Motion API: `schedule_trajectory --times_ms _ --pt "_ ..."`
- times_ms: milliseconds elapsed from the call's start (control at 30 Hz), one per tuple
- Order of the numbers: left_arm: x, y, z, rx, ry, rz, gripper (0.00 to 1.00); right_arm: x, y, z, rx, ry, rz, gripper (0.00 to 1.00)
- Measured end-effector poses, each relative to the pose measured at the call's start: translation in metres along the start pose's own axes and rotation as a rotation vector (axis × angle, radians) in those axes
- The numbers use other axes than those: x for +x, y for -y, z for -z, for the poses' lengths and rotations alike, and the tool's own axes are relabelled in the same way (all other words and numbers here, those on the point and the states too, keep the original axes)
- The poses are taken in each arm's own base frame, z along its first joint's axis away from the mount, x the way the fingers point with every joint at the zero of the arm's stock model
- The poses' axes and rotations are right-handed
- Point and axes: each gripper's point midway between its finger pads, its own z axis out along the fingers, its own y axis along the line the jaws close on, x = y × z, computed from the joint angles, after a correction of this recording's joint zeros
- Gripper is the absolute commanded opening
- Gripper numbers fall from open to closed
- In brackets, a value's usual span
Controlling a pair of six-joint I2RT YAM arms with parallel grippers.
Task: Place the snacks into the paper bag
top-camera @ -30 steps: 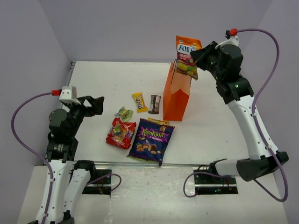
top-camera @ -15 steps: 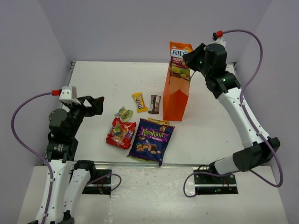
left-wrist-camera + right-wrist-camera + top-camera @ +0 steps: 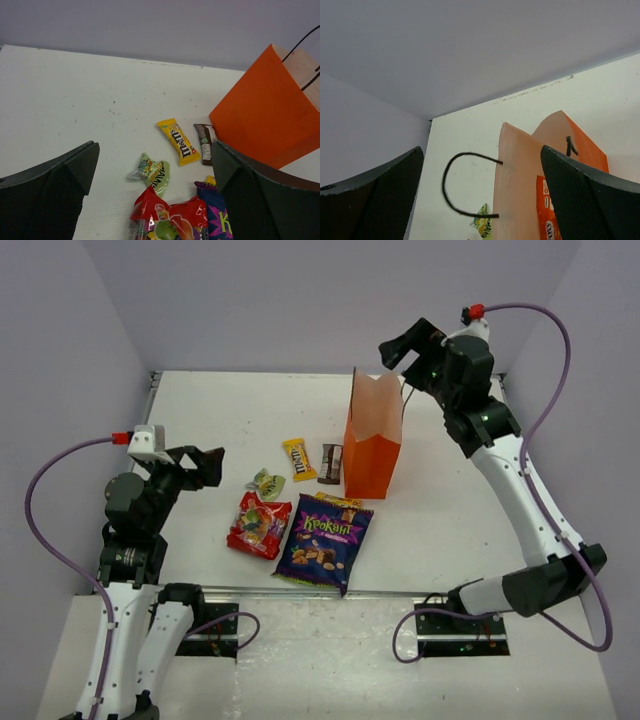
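Observation:
The orange paper bag (image 3: 373, 445) stands upright at the table's middle right. My right gripper (image 3: 408, 348) hovers open just above its back rim, with nothing between its fingers. In the right wrist view (image 3: 480, 150) the orange bag (image 3: 546, 215) lies inside the paper bag (image 3: 517, 190). On the table left of the paper bag lie the purple nut bag (image 3: 323, 542), red bag (image 3: 259, 524), yellow pack (image 3: 298, 458), brown bar (image 3: 331, 462) and green-yellow wrapper (image 3: 265, 483). My left gripper (image 3: 205, 466) is open at the left, above the table and apart from them (image 3: 155, 145).
The white table (image 3: 230, 420) is boxed in by lilac walls at the back and both sides. A black cord handle (image 3: 450, 185) sticks out from the paper bag's mouth toward the right. In the left wrist view the paper bag (image 3: 265, 120) stands right of the loose packets.
My right gripper carried the orange bag over the paper bag and opened. The orange bag has dropped inside. The left arm has not moved.

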Motion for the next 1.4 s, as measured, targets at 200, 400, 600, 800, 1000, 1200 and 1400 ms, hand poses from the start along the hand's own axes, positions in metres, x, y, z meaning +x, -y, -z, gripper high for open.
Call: schedule_trajectory --times_ms 200,400,600,800,1000,1200,1400 --pt "0.001 0.002 -0.003 0.016 -0.006 0.001 1.00 -0.004 -0.005 0.050 -0.077 0.019 0.009 0.99" --pt "0.021 -0.002 -0.024 0.020 -0.092 0.018 1.00 0.003 0.005 0.116 -0.147 0.045 0.017 0.99" --pt "0.063 -0.012 -0.064 0.007 -0.307 0.077 1.00 0.023 0.020 0.157 -0.190 0.026 0.047 0.99" --pt "0.089 -0.022 -0.087 -0.036 -0.431 0.129 1.00 0.060 0.048 0.166 -0.158 -0.061 0.089 0.99" --pt "0.104 -0.006 -0.114 -0.044 -0.502 0.153 1.00 0.081 0.063 0.172 -0.139 -0.122 0.118 0.99" --pt "0.133 0.009 -0.138 -0.071 -0.560 0.185 1.00 0.087 0.063 0.174 -0.153 -0.151 0.141 0.99" --pt "0.171 0.004 -0.180 -0.130 -0.617 0.230 1.00 0.094 0.066 0.178 -0.154 -0.181 0.159 0.99"
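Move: From the left gripper the yellow M&M's pack lies about 20 cm ahead, 18 cm to the right and 30 cm below. The green Mamba pack is about 13 cm ahead and 10 cm right of that gripper; the brown chocolate bar is level with the M&M's, some 6 cm farther right. From the right gripper the M&M's lie about 4 cm ahead, 22 cm left and 40 cm below; the paper bag is nearly beneath that gripper, its middle 3 cm ahead, 2 cm left and 29 cm down. Bring the open left gripper down and forward towards the M&M's, about 17 cm down and 16 cm out, swinging some 9 cm right mainly in the second half while tipping the fingers nearly 40 degrees downward. Meanwhile draw the empty, open right gripper back about 19 cm from over the paper bag, rising slightly and then sinking well below its starting height, turning counter-clockwise some 15 degrees. ##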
